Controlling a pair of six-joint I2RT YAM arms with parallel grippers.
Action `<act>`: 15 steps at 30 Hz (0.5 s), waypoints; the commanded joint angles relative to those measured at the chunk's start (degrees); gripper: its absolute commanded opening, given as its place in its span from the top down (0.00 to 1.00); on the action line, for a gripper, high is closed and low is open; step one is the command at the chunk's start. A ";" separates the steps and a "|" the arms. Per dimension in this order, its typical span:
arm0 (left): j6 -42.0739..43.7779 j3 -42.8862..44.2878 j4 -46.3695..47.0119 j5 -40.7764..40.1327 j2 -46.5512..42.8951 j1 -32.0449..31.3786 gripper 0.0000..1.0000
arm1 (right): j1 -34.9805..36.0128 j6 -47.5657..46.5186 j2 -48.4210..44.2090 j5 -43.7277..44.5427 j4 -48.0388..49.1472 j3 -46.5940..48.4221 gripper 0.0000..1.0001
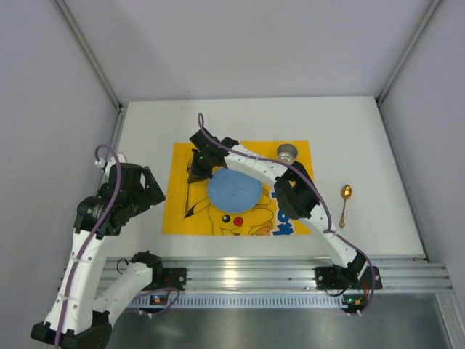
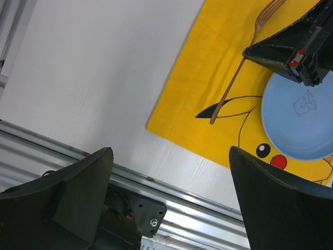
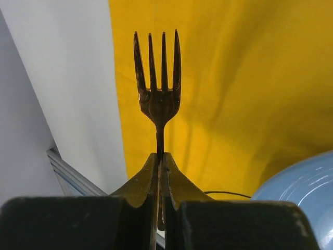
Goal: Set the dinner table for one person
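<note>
The white dinner table [image 1: 363,131] carries a yellow Pikachu cloth [image 1: 182,211] with a blue plate [image 1: 234,190] in its middle. My right gripper [image 1: 195,169] reaches across the plate to the cloth's left part. It is shut on a copper fork [image 3: 158,99], gripped just below the head, tines pointing ahead [image 3: 160,156]. In the left wrist view the fork [image 2: 231,86] runs low along the cloth left of the plate [image 2: 302,125]. My left gripper [image 2: 170,152] is open and empty, above the table's near left edge, left of the cloth [image 1: 149,190].
A small metal cup [image 1: 287,152] stands at the cloth's far right corner. A gold spoon [image 1: 344,203] lies on the bare table right of the cloth. The silver slotted rail [image 1: 254,273] runs along the near edge. Grey walls close in the sides.
</note>
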 commanded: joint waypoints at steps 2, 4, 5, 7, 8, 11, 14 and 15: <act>-0.42 0.40 -3.52 -1.00 -1.79 0.00 0.02 | 0.51 1.51 1.09 -0.52 3.76 2.81 1.00; -0.43 0.49 -3.88 -0.82 -1.79 0.00 0.02 | 0.42 1.25 1.62 -0.34 4.19 2.81 0.94; -0.43 0.49 -4.14 -0.73 -1.97 0.00 0.02 | 0.42 1.25 1.71 -0.25 4.11 2.81 0.91; -0.51 0.49 -4.23 -0.56 -2.06 0.00 0.02 | 0.24 1.16 1.80 -0.25 4.46 2.63 0.73; -0.43 0.49 -4.06 -0.55 -1.88 0.00 0.02 | 0.42 1.07 1.80 -0.34 4.55 2.63 0.66; -0.08 0.49 -3.53 -0.29 -1.44 0.00 0.02 | 0.24 0.81 0.92 -0.60 4.90 2.54 0.49; 0.45 0.49 -2.30 0.32 -0.39 0.00 0.02 | 0.07 0.28 -1.53 -1.48 6.21 2.63 0.44; 0.71 0.49 -1.43 0.41 0.22 0.00 0.02 | -0.11 -0.68 -3.98 -1.57 6.57 2.63 0.43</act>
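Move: Just over the yellow placemat's left side, the right hand pinches the fork near its neck, tines forward; the fork's middle sits about 2 cm back of the hand and 1 cm below. The blue plate's middle is some 14 cm to the right and 4 cm back, about 2 cm lower; the metal cup is about 30 cm right, 5 cm forward and some 2 cm higher. From the left hand the fork lies roughly 11 cm ahead, 10 cm right and 16 cm below. Lowering the fork about 1.5 cm, almost straight down onto the placemat left of the plate, the right hand spreads its shut fingers to a little over half open and lets go. It then starts to rise, barely half a centimetre, with a slight drift forward and left, the wrist hardly turning. ##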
